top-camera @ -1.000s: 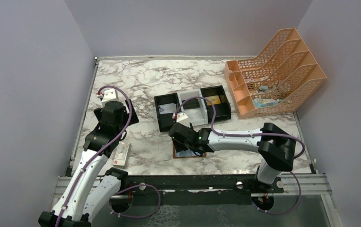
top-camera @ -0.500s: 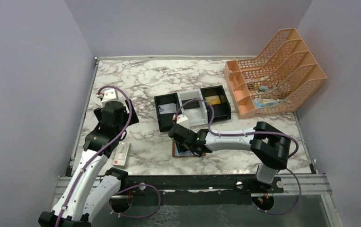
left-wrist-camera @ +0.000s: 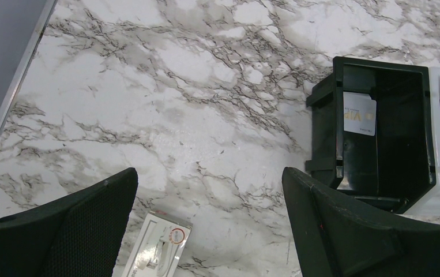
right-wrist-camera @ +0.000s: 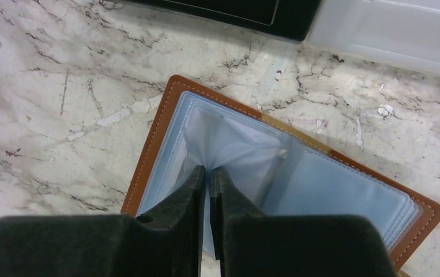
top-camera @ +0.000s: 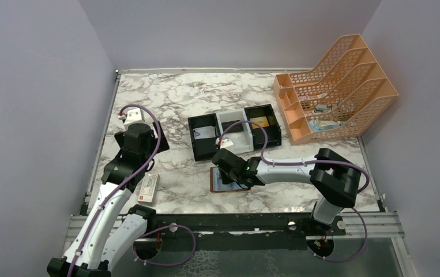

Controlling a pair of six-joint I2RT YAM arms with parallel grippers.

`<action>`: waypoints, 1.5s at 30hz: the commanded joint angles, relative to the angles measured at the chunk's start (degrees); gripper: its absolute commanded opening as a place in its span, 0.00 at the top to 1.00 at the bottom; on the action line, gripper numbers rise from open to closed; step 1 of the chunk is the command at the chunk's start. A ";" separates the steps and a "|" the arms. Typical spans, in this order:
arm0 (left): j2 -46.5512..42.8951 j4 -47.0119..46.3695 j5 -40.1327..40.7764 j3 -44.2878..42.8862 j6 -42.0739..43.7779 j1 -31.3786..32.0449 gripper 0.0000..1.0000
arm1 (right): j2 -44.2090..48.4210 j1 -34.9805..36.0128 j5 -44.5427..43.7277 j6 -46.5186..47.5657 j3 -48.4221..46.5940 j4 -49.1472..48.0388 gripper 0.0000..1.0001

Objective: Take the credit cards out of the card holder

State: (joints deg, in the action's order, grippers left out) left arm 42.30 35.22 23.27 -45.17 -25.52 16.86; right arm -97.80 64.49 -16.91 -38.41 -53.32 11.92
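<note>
The brown card holder (top-camera: pixel 226 187) (right-wrist-camera: pixel 150 151) lies open on the marble near the front, its pale blue pockets facing up. My right gripper (right-wrist-camera: pixel 207 169) (top-camera: pixel 239 179) is over its left half, shut on a pale blue pocket leaf that bunches toward the fingertips. Whether a credit card sits inside that pinch I cannot tell. One white credit card (left-wrist-camera: pixel 359 113) (top-camera: pixel 205 133) lies in the left compartment of the black-and-white tray. My left gripper (left-wrist-camera: pixel 209 173) (top-camera: pixel 142 150) hovers wide open and empty over bare marble at the left.
The three-compartment tray (top-camera: pixel 193 139) (left-wrist-camera: pixel 324 133) stands just beyond the card holder, a gold-yellow card (top-camera: pixel 259 122) in its right compartment. A long white box with a red mark (top-camera: pixel 149 188) (left-wrist-camera: pixel 157 251) lies under the left gripper. An orange file rack (top-camera: pixel 335 86) fills the far right.
The right gripper's jaws have closed from partly open onto the blue pocket leaf, and the wrist has shifted slightly right. The left arm has not moved.
</note>
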 commanded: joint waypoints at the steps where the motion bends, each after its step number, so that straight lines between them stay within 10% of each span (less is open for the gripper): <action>1: 0.27 -0.74 -1.87 0.75 0.86 -0.37 0.01 | 1.96 -0.63 4.60 1.62 2.07 -0.36 0.92; 17: -2.26 -23.97 -47.81 16.56 -14.21 1.51 0.02 | 10.83 -12.09 33.23 -1.79 15.02 -20.39 0.96; 29: -3.59 -41.89 -38.79 31.01 -26.13 21.87 0.16 | 10.11 -14.55 39.95 -6.32 20.20 -30.04 0.96; 45: 5.03 -50.07 -30.97 36.23 -30.88 31.77 0.42 | 9.79 -15.16 39.48 -9.50 23.80 -33.90 0.96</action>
State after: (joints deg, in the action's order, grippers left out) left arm 46.68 -12.38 -9.98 -11.29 -54.65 47.44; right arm -87.96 49.76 20.93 -46.48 -30.46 -18.33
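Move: The left hand waits high and empty; the card holder, lying open, is about 28 cm to its right, 10 cm back and 19 cm below. The small white box lies some 2 cm left of that hand and 13 cm back, the left black bin about 19 cm right and 7 cm ahead. The right hand already pinches a clear sleeve in the holder's left page, the holder's middle being roughly 3 cm right and 2 cm back; the left black bin lies 8 cm left and 16 cm ahead, the white bin 4 cm right and 18 cm ahead. The left hand sweeps some 23 cm to the right, and about 11 cm back and as far down, rolling its left side down and swinging clockwise as it comes in over the table towards the card holder's left page, its wide-open fingers narrowing to a bit over half and touching nothing yet. Meanwhile the right hand keeps its pinch on the clear sleeve and draws it about 3 cm back and 2 cm up, rolling its left side up some 30 degrees and tipping its fingers more steeply down. ##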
